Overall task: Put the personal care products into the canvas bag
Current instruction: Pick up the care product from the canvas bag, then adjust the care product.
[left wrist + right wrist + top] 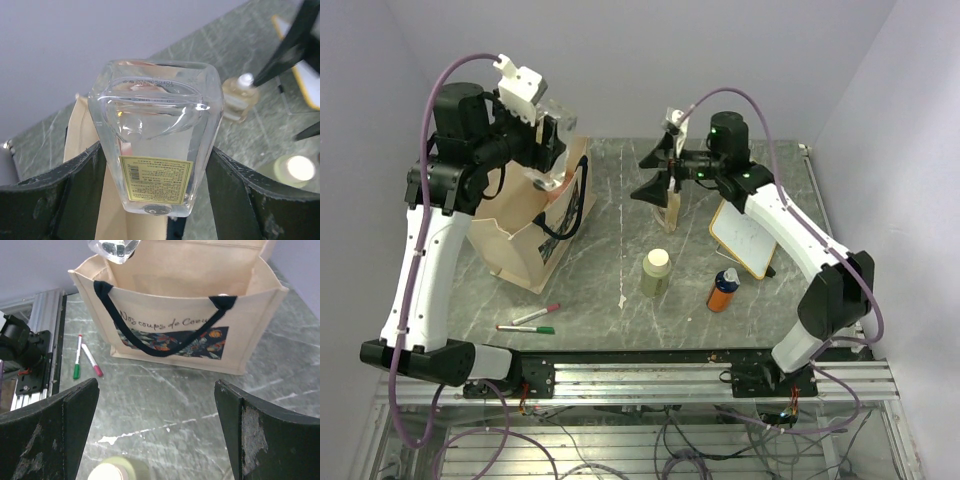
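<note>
My left gripper [156, 200] is shut on a clear bottle [156, 140], held base-outward between both pads. In the top view this bottle [558, 112] hangs above the open mouth of the beige canvas bag [525, 240], and the left gripper [548, 130] is high over it. Something pink [553, 188] shows inside the bag. My right gripper [656, 178] stands open and empty beside the amber bottle [671, 212]. A pale green bottle [655, 272] and an orange bottle [723, 290] stand on the table. In the right wrist view the bag [190, 300] faces the wide-open right gripper [157, 435].
A wood-framed whiteboard [745, 238] lies at the right, close to the orange bottle. A red marker [536, 315] and a green marker [525, 328] lie in front of the bag. The metal rail [640, 375] runs along the near table edge.
</note>
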Controlling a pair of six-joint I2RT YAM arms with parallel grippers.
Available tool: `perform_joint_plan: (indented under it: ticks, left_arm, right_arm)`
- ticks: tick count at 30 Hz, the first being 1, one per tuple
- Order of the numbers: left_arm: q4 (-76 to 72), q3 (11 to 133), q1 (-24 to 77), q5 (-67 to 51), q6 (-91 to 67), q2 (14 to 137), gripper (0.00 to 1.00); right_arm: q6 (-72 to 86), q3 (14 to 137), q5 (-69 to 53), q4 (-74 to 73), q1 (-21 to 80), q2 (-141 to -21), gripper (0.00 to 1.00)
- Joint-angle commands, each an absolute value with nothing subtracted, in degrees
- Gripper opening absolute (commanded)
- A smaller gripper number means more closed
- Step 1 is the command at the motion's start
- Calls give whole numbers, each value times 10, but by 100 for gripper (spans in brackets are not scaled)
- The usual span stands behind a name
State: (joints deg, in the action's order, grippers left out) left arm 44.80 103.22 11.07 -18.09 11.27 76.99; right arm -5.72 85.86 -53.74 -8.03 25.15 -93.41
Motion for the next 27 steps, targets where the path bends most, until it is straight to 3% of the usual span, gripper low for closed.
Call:
perform_joint_plan:
  ticks: [1,23,27]
  left_arm:
    - [352,1084,147,-193,47,766,7]
    - [251,1078,228,-126,-183,816,7]
    - [243,1066,228,-132,-204,823,7]
  right_arm:
    - [-13,902,-512,-67,279,-958,100]
    - [136,985,-383,-52,361,-991,100]
    - [155,991,-366,-45,367,-1006,95]
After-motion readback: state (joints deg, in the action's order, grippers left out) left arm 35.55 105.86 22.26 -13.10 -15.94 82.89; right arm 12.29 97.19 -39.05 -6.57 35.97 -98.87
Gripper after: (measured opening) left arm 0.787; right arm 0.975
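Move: The clear bottle, the care product already held up over the canvas bag in the left fingers, has its middle about 18 cm left of the open right gripper, 2 cm farther out and 9 cm higher. From the left hand, that gripper is some 18 cm right, 2 cm back and 9 cm below; the bag's middle lies level, 4 cm left and 25 cm down. Below the right hand by 22 cm, the amber bottle stands 6 cm right and 1 cm ahead, the green bottle 3 cm right and 11 cm back. The clear bottle is carried about 9 cm to the right, off the bag's opening towards the right gripper, still pinched in the left fingers while that hand rolls some 20 degrees, left side down. The right hand comes to meet it, about 7 cm left and 4 cm up, jaws staying wide, and ends close at the bottle's lower part; contact can't be made out. ##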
